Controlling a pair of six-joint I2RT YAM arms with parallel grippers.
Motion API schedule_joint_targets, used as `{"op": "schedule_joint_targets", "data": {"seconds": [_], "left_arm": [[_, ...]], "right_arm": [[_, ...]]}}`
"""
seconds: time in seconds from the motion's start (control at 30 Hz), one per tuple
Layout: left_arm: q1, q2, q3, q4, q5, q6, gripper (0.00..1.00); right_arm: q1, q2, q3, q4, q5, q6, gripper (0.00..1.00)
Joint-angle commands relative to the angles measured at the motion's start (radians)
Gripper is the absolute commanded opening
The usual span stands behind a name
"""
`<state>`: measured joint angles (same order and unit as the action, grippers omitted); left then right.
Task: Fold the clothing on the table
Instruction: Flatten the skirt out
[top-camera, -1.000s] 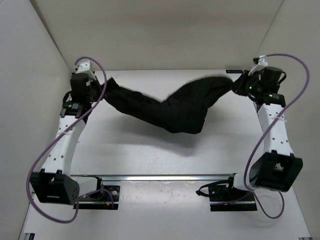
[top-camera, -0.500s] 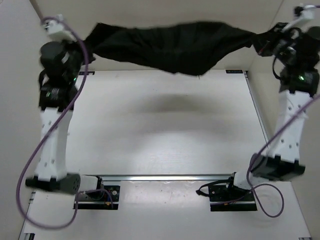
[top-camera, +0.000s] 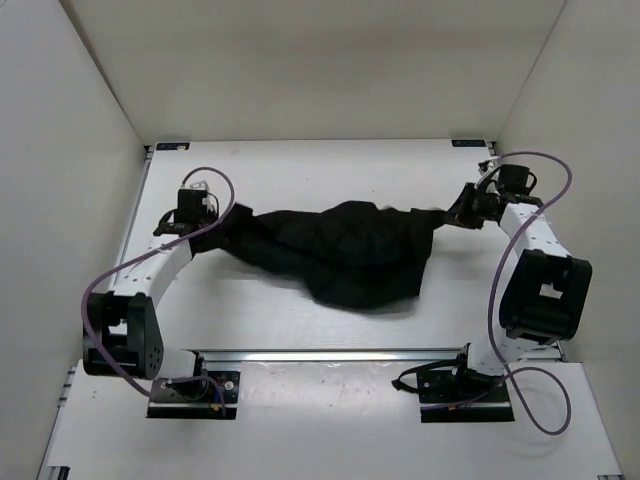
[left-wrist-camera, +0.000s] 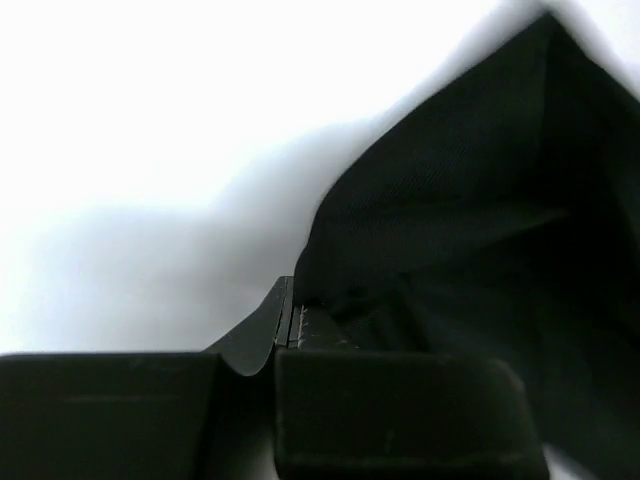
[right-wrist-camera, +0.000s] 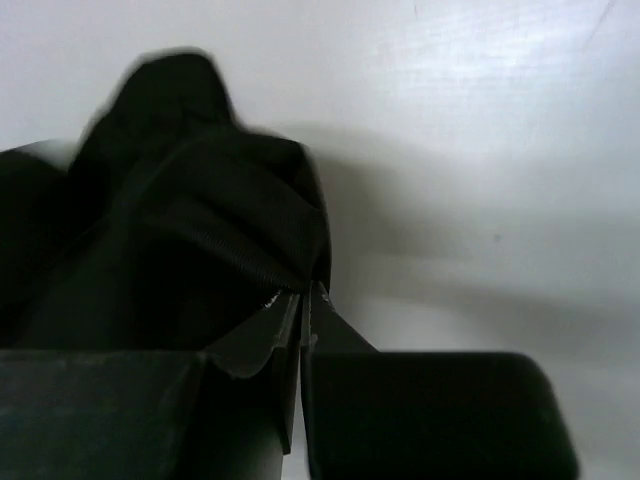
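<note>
The black clothing (top-camera: 340, 250) lies stretched across the middle of the white table (top-camera: 300, 170), bunched and sagging toward the near side. My left gripper (top-camera: 216, 222) is shut on its left end, low over the tabletop. My right gripper (top-camera: 458, 213) is shut on its right end, also low. In the left wrist view the shut left gripper (left-wrist-camera: 288, 300) pinches the clothing (left-wrist-camera: 470, 250) at its edge. In the right wrist view a ribbed hem of the clothing (right-wrist-camera: 190, 230) runs into the closed tips of the right gripper (right-wrist-camera: 303, 292).
White walls (top-camera: 60, 150) enclose the table on the left, far and right sides. A silver metal rail (top-camera: 330, 354) runs along the near edge, with both arm bases (top-camera: 190, 390) bolted on its near side. Purple cables (top-camera: 520, 300) loop beside each arm.
Half a second ago both arms held the clothing high and taut above the far edge. They have since swung down and toward the near side, laying it on the table.
</note>
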<state>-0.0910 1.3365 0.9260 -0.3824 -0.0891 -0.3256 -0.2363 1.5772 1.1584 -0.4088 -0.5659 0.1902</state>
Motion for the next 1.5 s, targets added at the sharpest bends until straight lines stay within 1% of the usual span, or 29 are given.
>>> {"op": "schedule_joint_targets", "data": {"seconds": [0.0, 0.03, 0.1, 0.13, 0.23, 0.27, 0.3, 0.4, 0.47, 0.53, 0.6, 0.63, 0.7, 0.77, 0.8, 0.87, 0.9, 0.93, 1.03, 1.1, 1.13, 1.2, 1.23, 1.27, 1.3, 1.33, 1.4, 1.43, 1.47], "left_arm": [[0.050, -0.114, 0.077, 0.016, 0.019, -0.020, 0.00], [0.053, -0.106, 0.091, 0.019, 0.011, -0.017, 0.00], [0.050, -0.108, 0.184, 0.013, -0.009, -0.006, 0.00], [0.053, -0.097, 0.212, 0.007, 0.006, -0.013, 0.00], [0.045, -0.102, 0.385, -0.024, -0.012, -0.006, 0.00], [0.037, -0.108, 0.414, -0.036, -0.014, 0.000, 0.00], [0.033, -0.106, 0.477, -0.044, -0.015, 0.005, 0.00], [0.025, -0.135, 0.615, -0.087, -0.046, 0.025, 0.00], [0.025, -0.183, 0.684, -0.105, -0.066, 0.034, 0.00], [0.020, -0.213, 0.732, -0.113, -0.124, 0.051, 0.00], [0.007, -0.226, 0.757, -0.141, -0.164, 0.074, 0.00], [0.001, -0.229, 0.729, -0.142, -0.178, 0.080, 0.00], [0.014, -0.226, 0.650, -0.138, -0.164, 0.076, 0.00], [0.005, -0.227, 0.511, -0.125, -0.114, 0.047, 0.00], [-0.007, -0.234, 0.467, -0.113, -0.097, 0.042, 0.00], [-0.027, -0.256, 0.299, -0.092, -0.007, 0.002, 0.00], [-0.024, -0.254, 0.269, -0.085, 0.021, -0.004, 0.00], [-0.035, -0.260, 0.204, -0.084, 0.053, -0.022, 0.00], [-0.064, -0.275, 0.145, -0.099, 0.109, -0.027, 0.00], [-0.070, -0.283, 0.186, -0.118, 0.130, -0.036, 0.00], [-0.066, -0.305, 0.227, -0.119, 0.132, -0.038, 0.00], [-0.049, -0.325, 0.362, -0.121, 0.134, -0.044, 0.00], [-0.032, -0.323, 0.413, -0.121, 0.134, -0.047, 0.00], [-0.030, -0.301, 0.526, -0.151, 0.120, -0.041, 0.00], [-0.044, -0.290, 0.642, -0.179, 0.098, -0.026, 0.00], [-0.053, -0.266, 0.698, -0.187, 0.091, -0.009, 0.00], [-0.044, -0.228, 0.889, -0.199, 0.062, -0.015, 0.00], [-0.038, -0.208, 0.969, -0.210, 0.039, -0.023, 0.00], [-0.035, -0.177, 1.011, -0.201, 0.008, -0.018, 0.00]], "right_arm": [[-0.020, -0.125, 0.135, 0.021, 0.012, -0.025, 0.00], [-0.035, -0.117, 0.179, 0.015, 0.002, -0.028, 0.00], [-0.057, -0.109, 0.237, -0.019, -0.005, -0.031, 0.00], [-0.061, -0.123, 0.277, -0.025, -0.002, -0.028, 0.00], [-0.061, -0.152, 0.381, -0.053, -0.002, -0.032, 0.00], [-0.058, -0.155, 0.429, -0.059, -0.011, -0.025, 0.00], [-0.060, -0.164, 0.484, -0.079, -0.015, -0.029, 0.00], [-0.055, -0.204, 0.584, -0.073, -0.035, -0.026, 0.00], [-0.058, -0.230, 0.627, -0.073, -0.046, -0.015, 0.00], [-0.048, -0.256, 0.647, -0.077, -0.051, -0.003, 0.00], [-0.049, -0.281, 0.634, -0.058, -0.054, -0.002, 0.00], [-0.040, -0.279, 0.617, -0.045, -0.057, -0.001, 0.00], [-0.052, -0.261, 0.511, -0.021, -0.070, 0.017, 0.00], [-0.055, -0.258, 0.390, 0.023, -0.084, 0.028, 0.01], [-0.045, -0.260, 0.303, 0.033, -0.091, 0.014, 0.00], [-0.019, -0.263, 0.175, 0.053, -0.062, -0.015, 0.00], [0.003, -0.266, 0.123, 0.044, -0.024, -0.044, 0.00], [0.012, -0.261, 0.080, 0.018, -0.003, -0.069, 0.00], [0.060, -0.250, 0.034, -0.044, 0.008, -0.106, 0.00], [0.074, -0.264, 0.067, -0.065, -0.026, -0.115, 0.00], [0.081, -0.281, 0.105, -0.058, -0.058, -0.123, 0.00], [0.098, -0.306, 0.211, -0.076, -0.057, -0.115, 0.00], [0.097, -0.313, 0.303, -0.085, -0.060, -0.104, 0.00], [0.098, -0.306, 0.407, -0.105, -0.075, -0.092, 0.00], [0.097, -0.298, 0.455, -0.116, -0.078, -0.087, 0.00], [0.106, -0.302, 0.556, -0.119, -0.074, -0.081, 0.00], [0.117, -0.281, 0.699, -0.108, -0.068, -0.051, 0.01], [0.112, -0.272, 0.718, -0.096, -0.063, -0.041, 0.00], [0.092, -0.266, 0.727, -0.073, -0.077, -0.019, 0.01]]}}
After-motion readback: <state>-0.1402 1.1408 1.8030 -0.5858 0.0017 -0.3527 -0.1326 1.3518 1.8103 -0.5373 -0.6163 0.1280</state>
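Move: The left hand already grips the skirt's far left corner and the right hand its far right corner, roughly 50 cm apart. The skirt's middle lies some 24 cm right of the left hand, 4 cm back and about 7 cm below; from the right hand it is about 25 cm left, 8 cm back and 9 cm lower. The near hem sags toward the robot, some 16 cm back and 30 cm right of the left hand, roughly 11 cm below. With both grippers kept shut on the skirt's corners, the two hands shake the skirt together: after a slight dip of the left hand they swing up 35 to 40 cm above where they began, the fingers tilting upward by some 45 to 50 degrees, then whip down again to within about 5 to 8 cm of the starting height as the wrists tip back down. Without a pause they fling the skirt up a second time, the left hand ending a little higher than the right and both wrists tilted up again, the hands having come a few centimetres toward each other on this second stroke. ##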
